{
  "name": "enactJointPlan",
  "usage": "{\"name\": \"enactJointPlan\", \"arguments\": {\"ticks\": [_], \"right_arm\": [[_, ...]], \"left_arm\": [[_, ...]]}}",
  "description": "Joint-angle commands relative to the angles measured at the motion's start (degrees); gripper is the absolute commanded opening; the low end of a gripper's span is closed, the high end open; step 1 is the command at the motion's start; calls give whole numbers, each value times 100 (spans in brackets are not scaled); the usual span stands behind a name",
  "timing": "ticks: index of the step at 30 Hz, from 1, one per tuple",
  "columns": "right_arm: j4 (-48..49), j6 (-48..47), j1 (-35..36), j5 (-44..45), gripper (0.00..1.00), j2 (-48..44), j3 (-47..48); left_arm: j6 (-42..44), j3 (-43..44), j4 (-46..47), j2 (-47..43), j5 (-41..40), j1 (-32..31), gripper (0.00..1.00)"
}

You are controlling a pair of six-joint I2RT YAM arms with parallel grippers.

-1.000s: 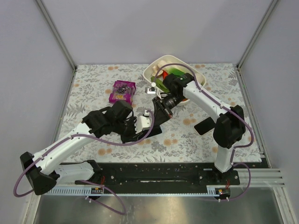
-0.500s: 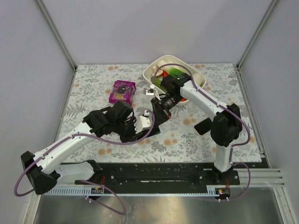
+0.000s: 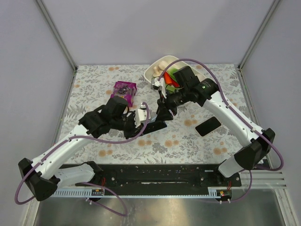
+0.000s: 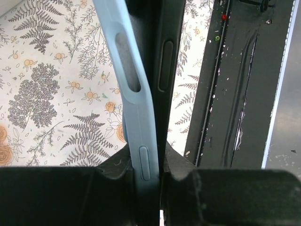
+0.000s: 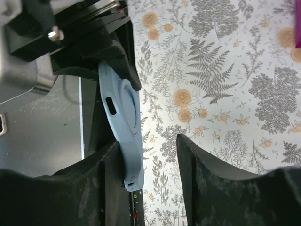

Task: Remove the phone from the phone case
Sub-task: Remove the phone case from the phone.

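My left gripper point(image 4: 146, 162) is shut on one end of the light blue phone case point(image 4: 134, 94) and the dark phone point(image 4: 162, 70) lying against it. One pad presses the case, the other the phone. Farther from the jaws the case edge bows away from the phone. In the top view the held phone point(image 3: 157, 125) hangs just above the table's middle, with my left gripper point(image 3: 137, 117) to its left. My right gripper point(image 5: 148, 141) stands open at the other end. The phone case point(image 5: 127, 113) lies against its left finger, with a wide gap to the right finger.
A second black phone point(image 3: 208, 126) lies flat on the flowered cloth to the right. A purple packet point(image 3: 123, 91) sits at the back left. A white bowl point(image 3: 155, 71) with colourful items stands at the back, behind my right arm. A black rail point(image 3: 155, 174) runs along the near edge.
My right gripper has opened and let go of the case end. The right arm has swung, its elbow now out to the right. The left gripper keeps its hold.
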Motion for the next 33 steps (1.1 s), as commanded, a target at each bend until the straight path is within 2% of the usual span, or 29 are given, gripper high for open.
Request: {"name": "enactJointPlan", "arguments": {"ticks": [1,3,8,20,33], "right_arm": [[-58,566,228,613,57,17,261],[-172,540,228,648,66,-18,428],[-340,557,114,552,73,-62,701],[-726,750,-756,-968,77,8,1307],[-903,540,-1117,-1022,77,-246,1563]], "left_arm": [[-266,151,2055,-193,306,71,0],[-266,19,2091,-201,315,80,0],[-231,-148,2126,-228,350,88,0],[-336,-456,2372,-140,456,124,0],[-547,-438,2495,-105,675,255,0]]}}
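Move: The left gripper still holds one end of the phone in its case. The middle of the phone case lies about 7 cm to its right, 1 cm ahead and 1 cm higher. From the right hand, its jaws already parting by the free end, the case's middle is some 6 cm left, 4 cm back and 4 cm below. The vegetable tub sits roughly 24 cm ahead of the right hand, 8 cm right and 24 cm below. Lift the right gripper about 8 cm up and away from the case's free end, easing some 3 cm right and a little forward, while its jaws spread wider. Keep the left gripper's hold on the cased phone and carry it about 5 cm right, forward and up, tilting the fingertips up some 10 degrees. ##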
